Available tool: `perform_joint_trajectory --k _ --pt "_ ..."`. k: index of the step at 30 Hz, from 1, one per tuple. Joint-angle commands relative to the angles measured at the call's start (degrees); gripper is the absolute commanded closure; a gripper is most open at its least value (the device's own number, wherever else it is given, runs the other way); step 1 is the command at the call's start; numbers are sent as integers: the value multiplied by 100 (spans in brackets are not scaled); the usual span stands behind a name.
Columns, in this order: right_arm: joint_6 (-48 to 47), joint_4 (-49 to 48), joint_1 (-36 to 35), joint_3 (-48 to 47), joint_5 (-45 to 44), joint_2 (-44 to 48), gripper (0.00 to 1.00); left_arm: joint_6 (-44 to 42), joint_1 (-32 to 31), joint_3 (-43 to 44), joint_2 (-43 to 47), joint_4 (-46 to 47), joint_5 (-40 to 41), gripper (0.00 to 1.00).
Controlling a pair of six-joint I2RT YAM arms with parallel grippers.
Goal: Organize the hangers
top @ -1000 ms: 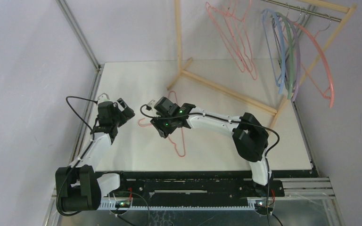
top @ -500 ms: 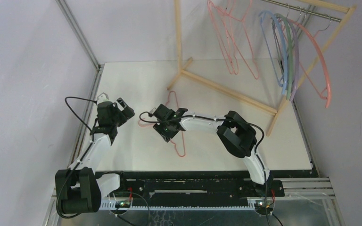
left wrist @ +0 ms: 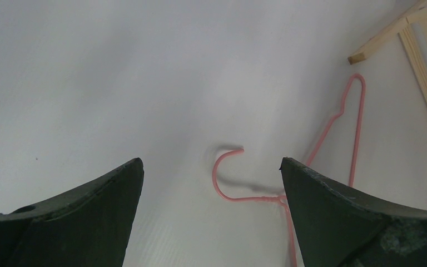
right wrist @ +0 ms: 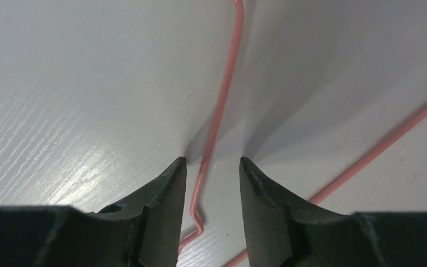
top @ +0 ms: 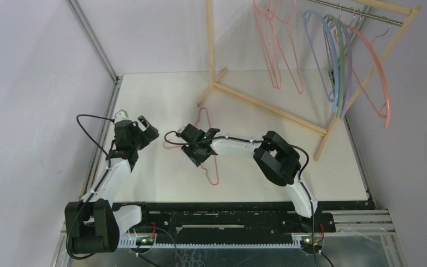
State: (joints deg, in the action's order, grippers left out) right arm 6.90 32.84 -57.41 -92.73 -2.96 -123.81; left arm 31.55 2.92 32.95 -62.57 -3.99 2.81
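Observation:
A pink wire hanger [top: 214,169] lies flat on the white table, its hook [left wrist: 222,167] pointing left. My right gripper [top: 195,149] is down at the table over it, open, with the wire [right wrist: 218,111] running between its two fingers, untouched. My left gripper [top: 146,130] is open and empty, hovering left of the hook. Two pink wire hangers [top: 281,47] hang on the rack rail at the back. Blue [top: 319,61], green [top: 342,67], lilac and salmon [top: 379,72] curved hangers hang further right.
The pale wooden rack frame [top: 267,105] stands on the back half of the table, with its foot beam crossing diagonally and an upright post [top: 209,39]. Its foot end shows in the left wrist view [left wrist: 400,33]. A metal corner post [top: 92,39] rises at the left.
My right gripper has dropped from above the hanger to the table and now straddles the wire. The hangers on the rail have swung. The left arm has barely moved.

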Motion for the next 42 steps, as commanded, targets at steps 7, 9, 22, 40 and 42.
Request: perform_joint_trajectory --k 7,9,22,40,42 --pt "324 388 -160 65 -1029 -391 54 26 -12 -100 341 0 84 2" --pt "404 354 -170 146 -917 -433 54 33 -12 -131 375 -26 112 2" --pt "457 540 -189 72 -554 -719 69 1 -7 -64 442 -228 244 2" --pt "436 636 526 121 161 258 100 -3 7 331 763 -694 79 6" --pt "481 666 650 58 275 329 100 5 3 436 906 -778 -126 7"
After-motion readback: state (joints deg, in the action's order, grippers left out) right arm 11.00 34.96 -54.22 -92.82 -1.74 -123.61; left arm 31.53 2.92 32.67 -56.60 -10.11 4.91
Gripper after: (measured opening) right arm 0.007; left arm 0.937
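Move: The last pink hanger lies flat, its near shoulder wire already between the right hand's open fingers, barely 1 cm below the hand point. The hanger's hook is some 10 cm to this hand's left and 6 cm farther out; the middle of its bottom bar is about 5 cm right and 6 ahead; the rack foot's near end is roughly 22 cm ahead and 1 right. From the left hand that shoulder wire is about 13 cm right, 7 back and 11 below. The hanger's near shoulder wire gets pinched as the right fingers go from half open to shut, the hand staying low over the table within about a centimetre of its spot while turning some 5 degrees clockwise. Once shut on the wire, the hand draws it about 2.5 cm to the right and slightly forward, speeding up at the end. The empty left hand eases back 2 cm. ##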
